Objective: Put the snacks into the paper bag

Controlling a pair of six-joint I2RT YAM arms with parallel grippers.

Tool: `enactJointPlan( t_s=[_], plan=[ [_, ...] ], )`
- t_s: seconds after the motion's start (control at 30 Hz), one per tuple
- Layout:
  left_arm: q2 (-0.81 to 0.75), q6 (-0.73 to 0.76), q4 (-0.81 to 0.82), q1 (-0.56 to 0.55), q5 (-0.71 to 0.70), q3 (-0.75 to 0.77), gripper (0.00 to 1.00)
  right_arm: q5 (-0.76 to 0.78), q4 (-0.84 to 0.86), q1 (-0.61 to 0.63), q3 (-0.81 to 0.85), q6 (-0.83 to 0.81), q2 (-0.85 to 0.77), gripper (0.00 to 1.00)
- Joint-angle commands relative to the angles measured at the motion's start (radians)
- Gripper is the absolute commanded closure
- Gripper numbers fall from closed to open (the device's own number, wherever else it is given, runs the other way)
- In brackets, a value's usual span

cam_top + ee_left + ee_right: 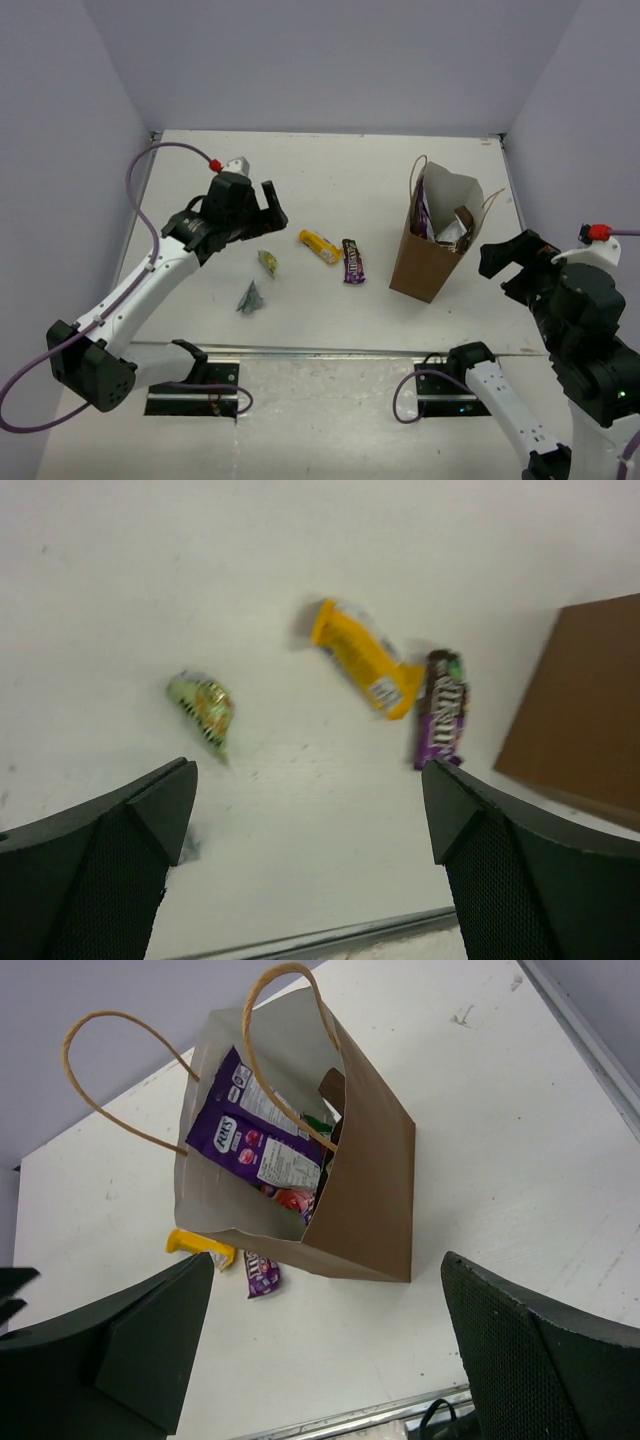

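The brown paper bag stands upright and open at the right. Inside it show a purple Fox's pouch and other packets. Four snacks lie on the table to its left: a yellow bar, a dark purple bar, a small green wrapper and a grey wrapper. My left gripper hovers open and empty above the green wrapper, with the yellow bar and purple bar beyond it. My right gripper hangs open and empty, right of the bag.
Pale lavender walls close off the table at the back and on both sides. A metal strip runs along the near edge, in front of both arm bases. The bag's thin loop handles stick up above its mouth.
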Motion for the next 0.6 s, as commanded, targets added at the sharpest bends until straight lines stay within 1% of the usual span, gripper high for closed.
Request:
enactJointPlan(
  t_s=[0.0,0.1,0.17,0.3,0.43,0.57],
  plan=[
    [-0.052,-0.038,-0.111,-0.006,-0.128,-0.102,0.00,-0.029,0.020,0.003,-0.012,-0.002,-0.011,0.01],
    [-0.060,-0.051,-0.105,-0.006,-0.151,-0.182,0.00,-0.047,0.020,0.003,-0.014,0.003,-0.009,0.01],
    [-0.051,-0.057,-0.096,-0.006,-0.162,-0.209,0.02,-0.054,0.020,0.005,-0.009,0.004,-0.008,0.01],
    [-0.008,-0.078,-0.088,-0.006,-0.182,-0.241,0.02,-0.058,0.020,0.003,0.000,0.003,-0.005,0.01],
    [0.076,-0.069,-0.024,-0.006,-0.148,-0.271,0.02,-0.058,0.018,0.003,-0.003,0.001,-0.009,0.01],
    [0.159,-0.071,0.036,-0.006,-0.127,-0.261,0.02,-0.054,0.013,0.009,-0.004,-0.005,-0.013,0.01]
  ],
)
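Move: Below the empty, open left hand, some 23 cm down, lies the small green snack, about 4 cm back and 4 cm to the left. The yellow snack is level with that hand going forward and 9 cm to its right; the purple snack is 4 cm back and 17 cm right, and the grey snack 13 cm back and 7 cm left, all on the table. From the right hand, the green snack is roughly 13 cm ahead, 43 cm left and 35 cm down. Sinking about 15 cm towards the small green snack, the left hand first also eases some 4 cm back and 4 cm left, then goes nearly straight down. Its fingers tip roughly 20 degrees steeper and its left side rises about 15 degrees; they stay wide open and end above the snack without touching it. ##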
